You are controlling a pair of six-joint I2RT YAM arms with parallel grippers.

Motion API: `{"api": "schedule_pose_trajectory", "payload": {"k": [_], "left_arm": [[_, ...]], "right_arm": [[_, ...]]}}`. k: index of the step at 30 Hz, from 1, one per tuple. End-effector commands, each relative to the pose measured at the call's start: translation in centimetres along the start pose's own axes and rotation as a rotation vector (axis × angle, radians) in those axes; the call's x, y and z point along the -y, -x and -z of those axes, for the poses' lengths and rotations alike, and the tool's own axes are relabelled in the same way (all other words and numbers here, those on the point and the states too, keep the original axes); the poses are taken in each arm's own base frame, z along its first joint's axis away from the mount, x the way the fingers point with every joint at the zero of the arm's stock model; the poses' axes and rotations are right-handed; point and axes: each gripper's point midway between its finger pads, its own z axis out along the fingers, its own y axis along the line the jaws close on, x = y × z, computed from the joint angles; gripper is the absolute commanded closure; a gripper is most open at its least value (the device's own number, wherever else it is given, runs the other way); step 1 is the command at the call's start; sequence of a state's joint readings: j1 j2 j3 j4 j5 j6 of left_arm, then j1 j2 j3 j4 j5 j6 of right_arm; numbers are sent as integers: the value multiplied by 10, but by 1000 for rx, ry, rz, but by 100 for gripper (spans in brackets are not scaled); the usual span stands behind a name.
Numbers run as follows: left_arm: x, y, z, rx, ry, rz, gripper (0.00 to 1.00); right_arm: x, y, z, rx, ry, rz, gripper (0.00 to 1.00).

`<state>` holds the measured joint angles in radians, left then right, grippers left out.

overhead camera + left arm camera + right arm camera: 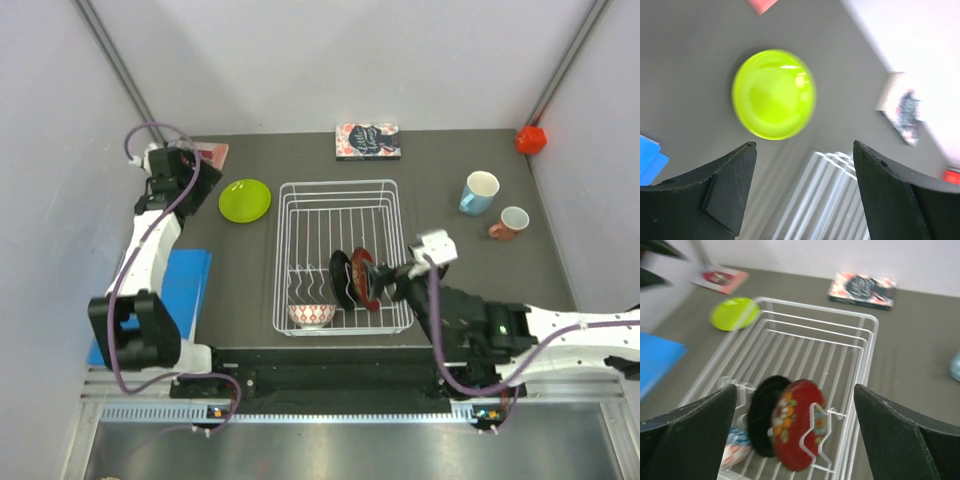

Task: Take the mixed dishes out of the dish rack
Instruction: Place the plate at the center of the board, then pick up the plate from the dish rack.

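The white wire dish rack (340,200) (860,340) holds a black plate (342,278) (762,415) and a red floral plate (364,280) (797,430) standing on edge. A small patterned bowl (312,316) (735,452) sits at its near end. The lime-green plate (245,200) (774,94) lies flat on the table left of the rack. A light-blue mug (479,192) and a salmon-pink mug (511,222) stand at the right. My left gripper (188,165) (805,145) hangs open and empty above the table beside the green plate. My right gripper (388,275) (795,387) is open, just short of the red plate.
A floral book (368,141) (862,288) lies behind the rack. There is a pink book (213,153) at the far left and a blue book (180,290) at the near left. A red cube (530,139) sits in the far right corner.
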<state>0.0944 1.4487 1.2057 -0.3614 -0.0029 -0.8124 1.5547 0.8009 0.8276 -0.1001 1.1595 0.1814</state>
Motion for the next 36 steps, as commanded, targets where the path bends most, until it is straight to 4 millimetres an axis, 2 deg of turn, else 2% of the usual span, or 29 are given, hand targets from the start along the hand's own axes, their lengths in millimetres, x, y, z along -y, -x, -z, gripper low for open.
{"api": "schedule_pose_trajectory", "payload": {"k": [1, 2, 3, 4, 6, 7, 8, 11, 12, 17, 23, 28, 32, 33, 35, 36], "left_arm": [[31, -6, 49, 39, -149, -37, 18], [33, -10, 55, 47, -155, -51, 18], [37, -13, 69, 53, -183, -65, 18], [36, -29, 72, 39, -180, -98, 18], [36, -38, 87, 52, -197, -122, 18], [32, -55, 88, 18, -195, -144, 18], [31, -61, 91, 10, -201, -155, 18], [20, -81, 100, -22, -203, -177, 18], [19, -82, 105, -18, -214, -179, 18], [4, -92, 109, -33, -199, -206, 18], [1, -97, 111, -46, -209, -212, 19], [-1, -102, 109, -64, -208, -207, 19], [-3, -104, 106, -70, -207, -207, 20], [-4, -105, 105, -72, -203, -209, 20], [-4, -106, 104, -74, -200, -208, 20], [-5, -106, 103, -76, -200, -208, 20]], "right_arm": [[14, -38, -39, -234, -34, 94, 3], [20, -58, -53, -298, -79, 148, 4], [21, -69, -55, -341, -86, 200, 7], [18, -72, -59, -356, -85, 225, 9], [10, -92, -66, -410, -71, 280, 14], [2, -98, -68, -434, -39, 277, 16], [-1, -110, -72, -466, -30, 294, 18], [-11, -124, -77, -502, -4, 298, 27], [-13, -125, -77, -507, -1, 290, 31], [-19, -141, -82, -544, 11, 297, 36], [-25, -151, -86, -566, 24, 297, 37], [-24, -168, -84, -608, 30, 304, 47], [-23, -180, -81, -628, 33, 294, 62], [-22, -182, -80, -632, 31, 294, 71], [-21, -180, -79, -628, 34, 288, 82], [-21, -178, -79, -624, 33, 285, 91]]}}
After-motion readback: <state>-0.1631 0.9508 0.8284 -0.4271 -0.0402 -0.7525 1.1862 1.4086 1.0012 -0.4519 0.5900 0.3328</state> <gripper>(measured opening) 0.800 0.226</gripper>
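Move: The red plate stands on edge in the dish rack, its middle about 7 cm ahead of the open right hand, 6 cm to its left and some 22 cm below. The black plate leans about 5 cm to the left of the red one and level with it; the bowl is about 13 cm to the left of the red one and 6 cm nearer. The empty left hand has the green plate 4 cm ahead, 6 cm right and 18 below, and the red plate roughly 19 cm back, 36 right and 11 below. The right hand swings forward about 6 cm, then sinks some 18 cm while easing left onto the red plate in the rack, tipping its fingers down and rolling its left side down about 30 degrees; they close from wide open to about a quarter and pinch the plate's upper rim. Meanwhile the left hand, still open, backs off about 12 cm and 8 cm right from the green plate, rising first and sinking again, and turns slightly clockwise. ##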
